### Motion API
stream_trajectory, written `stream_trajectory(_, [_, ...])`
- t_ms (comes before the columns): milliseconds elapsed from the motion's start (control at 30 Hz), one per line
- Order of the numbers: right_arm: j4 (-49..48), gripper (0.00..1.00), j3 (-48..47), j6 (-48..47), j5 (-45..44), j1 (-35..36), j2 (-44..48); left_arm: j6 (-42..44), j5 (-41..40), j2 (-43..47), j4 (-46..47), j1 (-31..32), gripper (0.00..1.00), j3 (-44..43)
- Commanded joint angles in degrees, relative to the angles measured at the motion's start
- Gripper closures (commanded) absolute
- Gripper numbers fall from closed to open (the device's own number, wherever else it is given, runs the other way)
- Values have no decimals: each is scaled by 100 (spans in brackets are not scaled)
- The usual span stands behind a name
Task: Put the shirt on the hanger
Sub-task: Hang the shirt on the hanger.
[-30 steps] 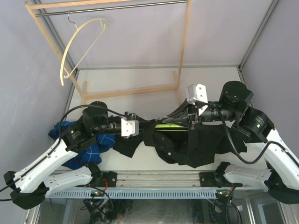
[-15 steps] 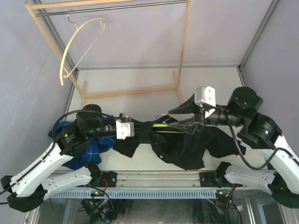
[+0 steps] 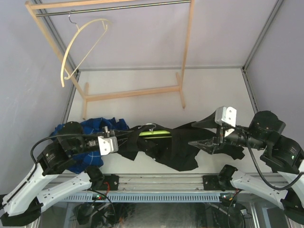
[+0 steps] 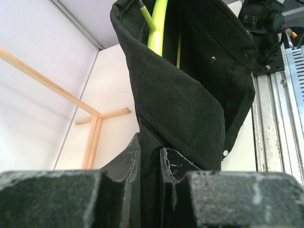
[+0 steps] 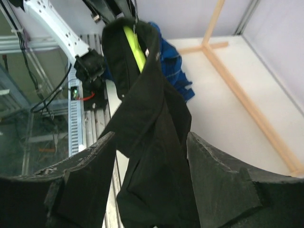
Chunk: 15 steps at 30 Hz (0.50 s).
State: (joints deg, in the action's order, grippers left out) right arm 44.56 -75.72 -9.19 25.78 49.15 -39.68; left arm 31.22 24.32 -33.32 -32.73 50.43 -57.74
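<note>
The black shirt [image 3: 171,149] is stretched across the near part of the table, bunched around the lime-green hanger [image 3: 154,133]. My left gripper [image 3: 119,140] is shut on a fold of it at its left end. In the left wrist view the fabric [image 4: 180,109] is pinched between the jaws [image 4: 150,152], with the hanger [image 4: 159,23] poking out above. My right gripper [image 3: 194,133] stands open at the shirt's right end. In the right wrist view the shirt [image 5: 152,114] hangs beyond the spread fingers [image 5: 151,137], the hanger [image 5: 135,47] inside it.
A blue plaid shirt [image 3: 90,128] lies heaped under the left arm. A wooden rack [image 3: 137,92] stands at the back, with a cream hanger [image 3: 80,42] on its metal rail. The arms' mounting rail [image 3: 156,183] runs along the near edge.
My right gripper has opened, let go of the shirt and drawn back to the right and nearer. The left arm has pulled back to the left with the shirt in it.
</note>
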Motion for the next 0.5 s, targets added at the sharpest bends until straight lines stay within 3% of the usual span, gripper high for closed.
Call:
stream_trajectory(0, [181, 38, 93, -53, -4, 25, -125, 122, 342, 158, 187, -34, 100, 0])
stream_trajectory(467, [259, 41, 171, -463, 744, 63, -894, 166, 806, 252, 92, -34, 100, -194])
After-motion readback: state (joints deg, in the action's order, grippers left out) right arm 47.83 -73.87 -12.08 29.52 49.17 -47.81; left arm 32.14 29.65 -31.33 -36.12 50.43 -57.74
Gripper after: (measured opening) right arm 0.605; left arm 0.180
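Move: The black shirt's loose right shoulder lies about 5 cm to the left of the open right hand, about level fore and aft and some 7 cm below. The middle of the green hanger is roughly 15 cm to that hand's left, 3 cm lower, and the rack foot about 25 cm ahead, far down on the table. From the left hand, which already grips the shirt's left end, the hanger's middle is about 10 cm to the right. The shirt's loose right shoulder is approached from above by the right hand, fingers kept open: it sinks about 5 cm, drifting some 3 cm left towards the hanger and slightly forward, while tilting about 10 degrees. The left hand keeps its pinch on the shirt's left end and draws it back roughly 2 cm, turning about 5 degrees clockwise. ##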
